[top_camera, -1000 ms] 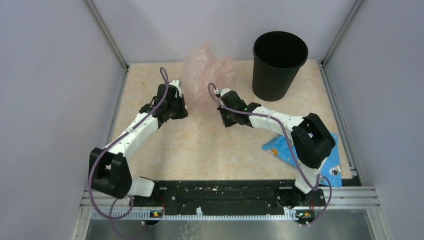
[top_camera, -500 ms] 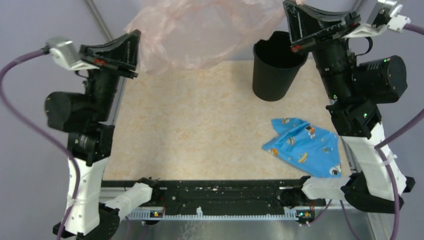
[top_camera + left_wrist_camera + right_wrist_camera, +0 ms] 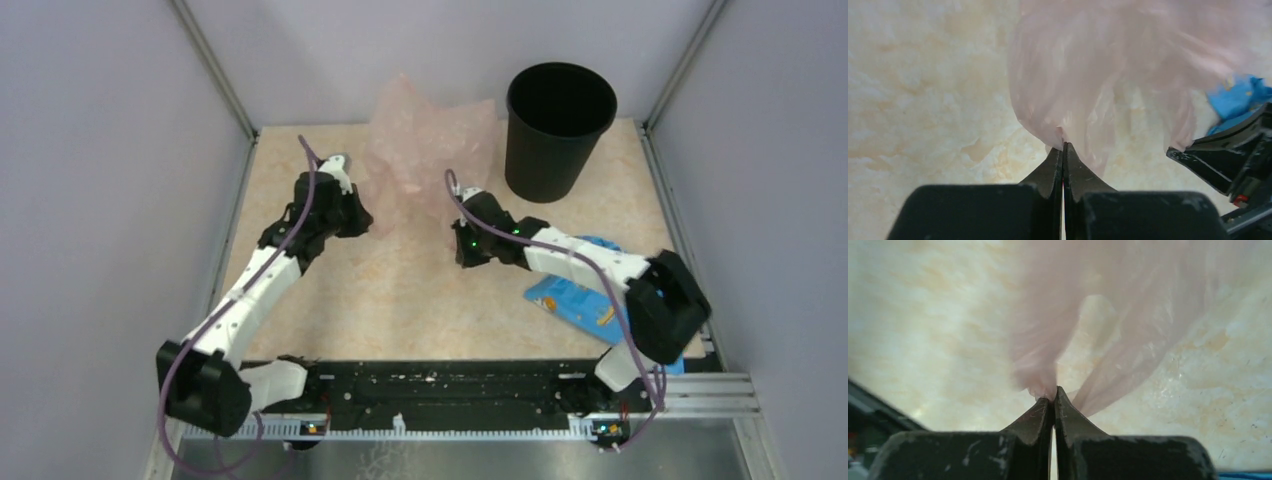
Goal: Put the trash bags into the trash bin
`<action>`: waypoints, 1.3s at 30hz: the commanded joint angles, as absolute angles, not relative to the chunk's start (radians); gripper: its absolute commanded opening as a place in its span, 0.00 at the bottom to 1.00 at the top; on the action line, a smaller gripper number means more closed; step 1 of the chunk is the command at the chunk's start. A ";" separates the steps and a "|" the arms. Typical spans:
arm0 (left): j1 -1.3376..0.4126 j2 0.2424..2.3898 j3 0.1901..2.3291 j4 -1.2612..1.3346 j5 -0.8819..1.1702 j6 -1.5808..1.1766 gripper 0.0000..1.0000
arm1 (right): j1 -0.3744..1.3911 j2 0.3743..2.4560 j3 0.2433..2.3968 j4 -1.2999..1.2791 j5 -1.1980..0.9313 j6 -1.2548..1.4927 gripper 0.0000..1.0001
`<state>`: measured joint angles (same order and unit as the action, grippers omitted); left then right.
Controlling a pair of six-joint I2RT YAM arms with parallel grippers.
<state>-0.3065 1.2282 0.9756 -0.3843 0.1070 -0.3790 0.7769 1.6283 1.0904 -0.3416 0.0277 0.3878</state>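
Observation:
A thin, crinkly pale-pink trash bag (image 3: 425,140) stands bunched up at the back of the table, just left of the round black trash bin (image 3: 560,130), which stands upright and open. My left gripper (image 3: 368,218) is shut on the bag's lower left edge. The left wrist view shows the film (image 3: 1088,75) pinched at the closed tips of the left gripper (image 3: 1064,145). My right gripper (image 3: 458,222) is shut on the bag's lower right edge. In the right wrist view a gathered fold (image 3: 1048,340) runs up from the pressed-together tips of the right gripper (image 3: 1053,392). Both grippers hang low over the table.
A blue patterned cloth (image 3: 590,300) lies at the front right, partly under the right arm, and shows in the left wrist view (image 3: 1235,97). Purple-grey walls with metal rails close in the table on three sides. The bin stands close to the back right corner.
Half a second ago both arms were lifted high with the bag stretched wide between them. Now they are low over the table again and the bag is bunched beside the bin.

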 commanded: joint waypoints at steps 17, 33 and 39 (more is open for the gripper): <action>-0.307 0.971 1.259 -0.457 0.140 -0.306 0.06 | 0.801 1.250 1.441 -0.609 0.083 0.398 0.00; -0.307 0.991 1.253 -0.652 0.016 -0.276 0.63 | 0.802 1.342 1.592 -0.664 0.104 0.375 0.00; -0.307 0.980 1.249 -0.679 -0.069 -0.289 0.61 | 0.802 1.345 1.611 -0.671 0.135 0.371 0.00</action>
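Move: I hold the pink trash bag by its rim in both hands. Its billowing middle is about 13 cm ahead, 11 cm right and 8 cm above my left hand; from my right hand it is some 18 cm ahead, 9 cm left and 17 cm higher. The bin's middle stands roughly 26 cm ahead and 18 cm right of my right hand, 4 cm higher. The blue bag lies about 32 cm right and 7 cm back, 8 cm lower. I whip both hands up together, the left some 18 cm and the right about 25 cm, tilting the fingers 20 to 25 degrees nearer level. Then my right holds high and keeps its pinch, while my left spreads its fingers well apart at the bag's corner, sinks about 5 cm and eases 3 cm left. ##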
